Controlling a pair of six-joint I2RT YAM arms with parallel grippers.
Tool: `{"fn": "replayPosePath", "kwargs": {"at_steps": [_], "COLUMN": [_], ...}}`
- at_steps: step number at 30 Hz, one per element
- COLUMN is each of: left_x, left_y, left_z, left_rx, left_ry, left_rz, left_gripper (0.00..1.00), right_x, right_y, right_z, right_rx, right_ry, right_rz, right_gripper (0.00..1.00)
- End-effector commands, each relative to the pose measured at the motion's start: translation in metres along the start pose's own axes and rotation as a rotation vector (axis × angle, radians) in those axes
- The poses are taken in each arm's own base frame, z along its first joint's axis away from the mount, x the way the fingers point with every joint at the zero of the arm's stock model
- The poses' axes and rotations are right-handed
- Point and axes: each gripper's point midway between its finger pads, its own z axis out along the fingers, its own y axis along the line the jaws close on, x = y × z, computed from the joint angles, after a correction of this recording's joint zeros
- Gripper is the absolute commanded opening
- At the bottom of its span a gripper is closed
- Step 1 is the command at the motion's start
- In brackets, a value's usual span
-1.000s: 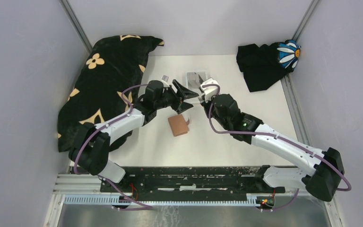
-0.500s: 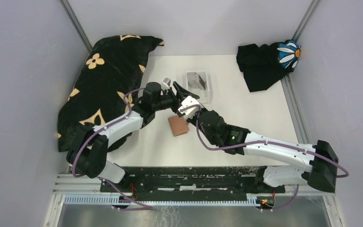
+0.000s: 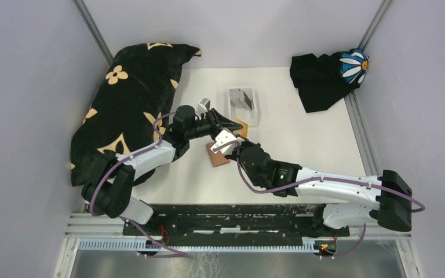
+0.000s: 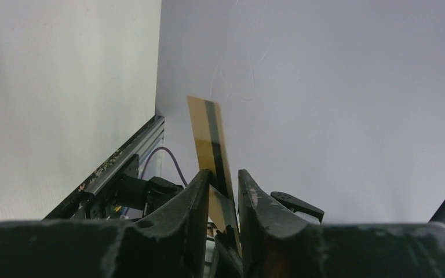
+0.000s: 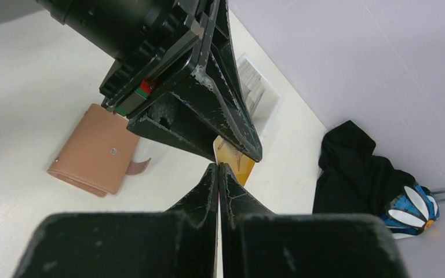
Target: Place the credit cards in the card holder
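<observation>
A gold credit card (image 3: 243,125) hangs in the air above the table, gripped from two sides. My left gripper (image 4: 223,176) has its fingers closed in on the card (image 4: 207,130), which stands tilted between them with its black stripe showing. My right gripper (image 5: 218,168) is shut on the same card's (image 5: 236,164) edge. The card holder (image 3: 215,156), a tan wallet with a snap, lies shut on the table under both grippers, and shows again in the right wrist view (image 5: 95,153). More credit cards (image 3: 243,97) stand in a small clear tray (image 3: 254,110) behind.
A large black cloth with cream flowers (image 3: 133,98) covers the left side. A black cloth with a daisy print (image 3: 324,78) lies at the back right. Grey walls close in three sides.
My right arm swung from the tray toward the left gripper, carrying the gold card. The left gripper's wide-open jaws closed in around the card.
</observation>
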Motion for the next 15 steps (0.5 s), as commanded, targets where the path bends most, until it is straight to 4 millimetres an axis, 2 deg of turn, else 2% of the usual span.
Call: {"fn": "replayPosePath", "kwargs": {"at_steps": [1,4,6,12,15], "left_x": [0.011,0.011,0.011,0.0,-0.014], "left_y": [-0.025,-0.025,-0.024,-0.016,-0.006], "left_z": [-0.007,-0.006,-0.005,0.0,0.002], "left_rx": [0.095,0.109,0.11,0.066,0.006], "left_ry": [0.05,0.059,0.062,0.006,-0.07], "left_rz": [0.023,0.03,0.043,0.153,0.217], "left_gripper": [0.24,0.05,0.03,0.03,0.03], "right_x": [0.006,0.012,0.015,0.022,0.026], "right_y": [-0.01,-0.011,-0.012,-0.018,-0.02], "right_z": [0.0,0.001,0.0,-0.005,-0.008], "right_rx": [0.077,0.103,0.12,0.162,0.179], "right_ry": [0.014,0.027,0.037,0.069,0.087], "right_rz": [0.002,0.01,0.027,0.117,0.167], "right_gripper": [0.01,0.01,0.03,0.41,0.53]}}
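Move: The credit card is still pinched at one corner in my right fingers, its middle about 3 cm ahead of and 1 cm left of that hand, level with it. From my left hand its middle lies roughly 1 cm ahead and 1 cm to the right, between the still-parted fingers. The card holder is about 6 cm back, 8 cm left and 20 cm below my left hand; the white box is some 13 cm ahead, 1 cm right and equally low. I keep my left hand in place and shut its fingers from about a third open, pinching the card from the left. Once it has the card, my right fingers open to about half and let go, and that hand eases some 2 cm to the right and about 1 cm down, turning slightly clockwise, so the card comes free of it. ##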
